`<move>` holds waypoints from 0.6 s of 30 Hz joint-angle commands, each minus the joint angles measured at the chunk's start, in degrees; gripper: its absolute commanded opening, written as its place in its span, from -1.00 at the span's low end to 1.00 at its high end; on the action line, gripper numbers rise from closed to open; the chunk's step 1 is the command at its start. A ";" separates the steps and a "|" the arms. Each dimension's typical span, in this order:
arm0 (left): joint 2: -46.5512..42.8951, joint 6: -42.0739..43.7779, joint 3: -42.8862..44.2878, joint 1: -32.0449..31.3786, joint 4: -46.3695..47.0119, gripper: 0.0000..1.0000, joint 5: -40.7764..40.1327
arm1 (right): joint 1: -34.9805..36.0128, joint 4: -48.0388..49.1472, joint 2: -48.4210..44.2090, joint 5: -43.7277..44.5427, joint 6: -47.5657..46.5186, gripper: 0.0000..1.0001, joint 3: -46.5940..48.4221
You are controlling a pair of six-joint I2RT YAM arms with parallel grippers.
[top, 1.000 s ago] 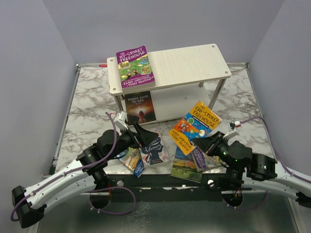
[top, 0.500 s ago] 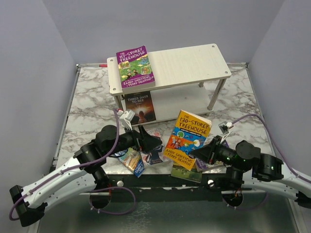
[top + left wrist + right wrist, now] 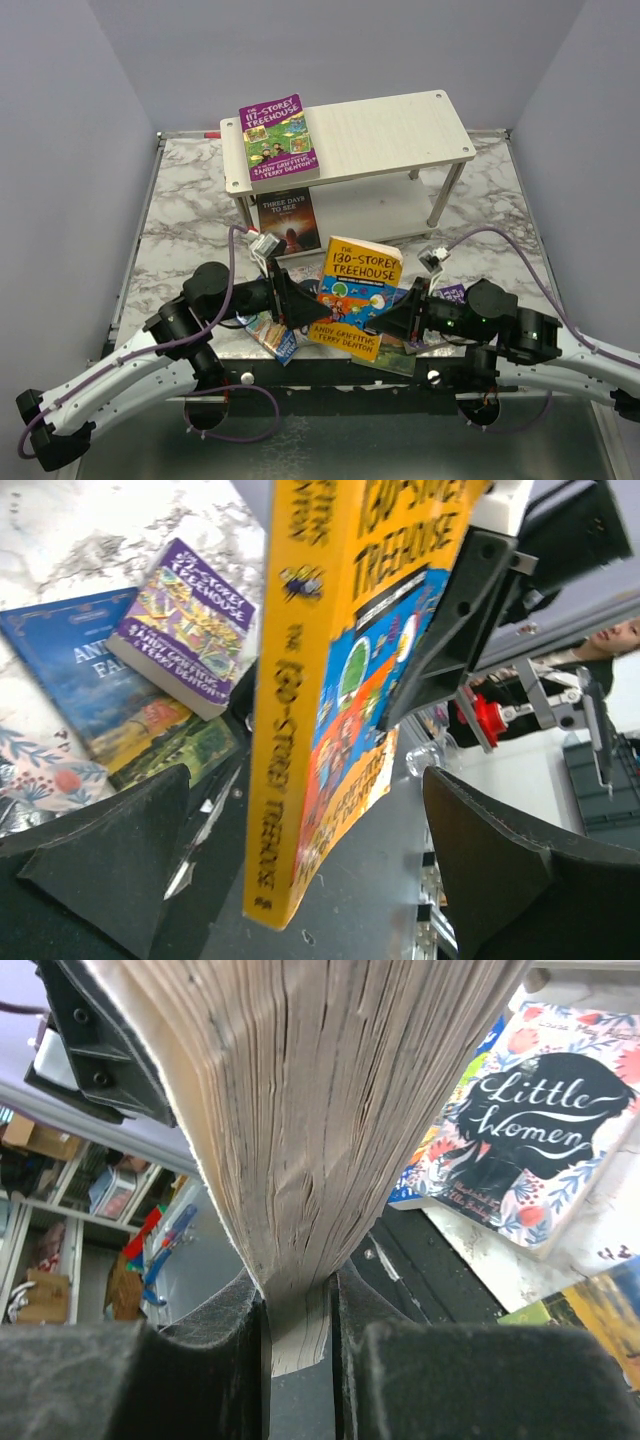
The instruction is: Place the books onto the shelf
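My right gripper (image 3: 398, 320) is shut on the page edge of the orange "130-Storey Treehouse" book (image 3: 356, 298) and holds it upright above the table's front. In the right wrist view the pages (image 3: 320, 1140) are pinched between the fingers of that gripper (image 3: 298, 1305). My left gripper (image 3: 310, 870) is open, with the book's yellow spine (image 3: 290, 720) hanging between its fingers, touching neither. The pale two-tier shelf (image 3: 390, 130) carries a purple Treehouse book (image 3: 278, 137) on top and a dark book (image 3: 288, 220) on its lower board. "Little Women" (image 3: 540, 1140), "Animal Farm" (image 3: 85, 675) and a small purple Treehouse book (image 3: 190, 625) lie on the marble.
The loose books lie close to the table's black front edge (image 3: 330, 368). Purple cables (image 3: 235, 280) loop off both wrists. Grey walls close in the marble table (image 3: 180, 210) on the left, right and back.
The right gripper has carried the orange book leftwards and tipped it upright. The left gripper has shifted slightly, and the book now hangs between its open fingers.
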 commanded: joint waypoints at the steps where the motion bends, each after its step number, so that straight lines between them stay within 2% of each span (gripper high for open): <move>1: -1.12 0.32 -0.70 -0.07 3.99 0.98 7.34 | 0.08 10.93 2.57 -6.14 -2.23 -0.99 3.70; 5: -1.54 0.01 -1.21 -0.07 5.17 0.83 9.37 | 0.04 13.91 4.61 -8.44 -2.68 -0.99 4.52; 9: -1.69 -0.53 -1.56 -0.12 6.78 0.47 11.37 | 0.06 15.44 6.24 -10.19 -3.15 -0.99 5.68; 11: -1.98 -0.85 -1.63 -0.07 7.64 0.21 12.05 | 0.04 15.36 6.73 -10.63 -3.37 -0.99 6.32; 17: -2.50 -3.26 -2.52 -0.07 12.62 -0.87 13.35 | 0.08 15.40 7.00 -11.38 -3.67 -0.99 7.07; 18: -2.66 -3.95 -2.79 -0.07 14.13 -1.00 13.35 | 0.04 15.18 7.11 -11.41 -3.64 -0.99 7.16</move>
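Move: My right hand already holds the 130-Storey Treehouse book by its page edge, and its middle is about 3 cm ahead, 3 cm left and 2 cm above that hand. My open left gripper waits about 9 cm to the right hand's left and 2 cm ahead. From my left hand, the book's middle is some 7 cm right and 1 cm ahead; on the table about 18 cm below, Little Women lies 7 cm ahead, straight on, and the 91-Storey book 11 cm left, 4 cm ahead. I close my wide-open left fingers over the book's spine until they pinch it, while that hand draws back about 3.5 cm, rises some 3 cm and swings roughly 10 degrees clockwise. My right hand keeps its grip on the page edge, lifting the book nearly 4 cm and bringing it about 3 cm left, into the left gripper, turning slightly counter-clockwise. ##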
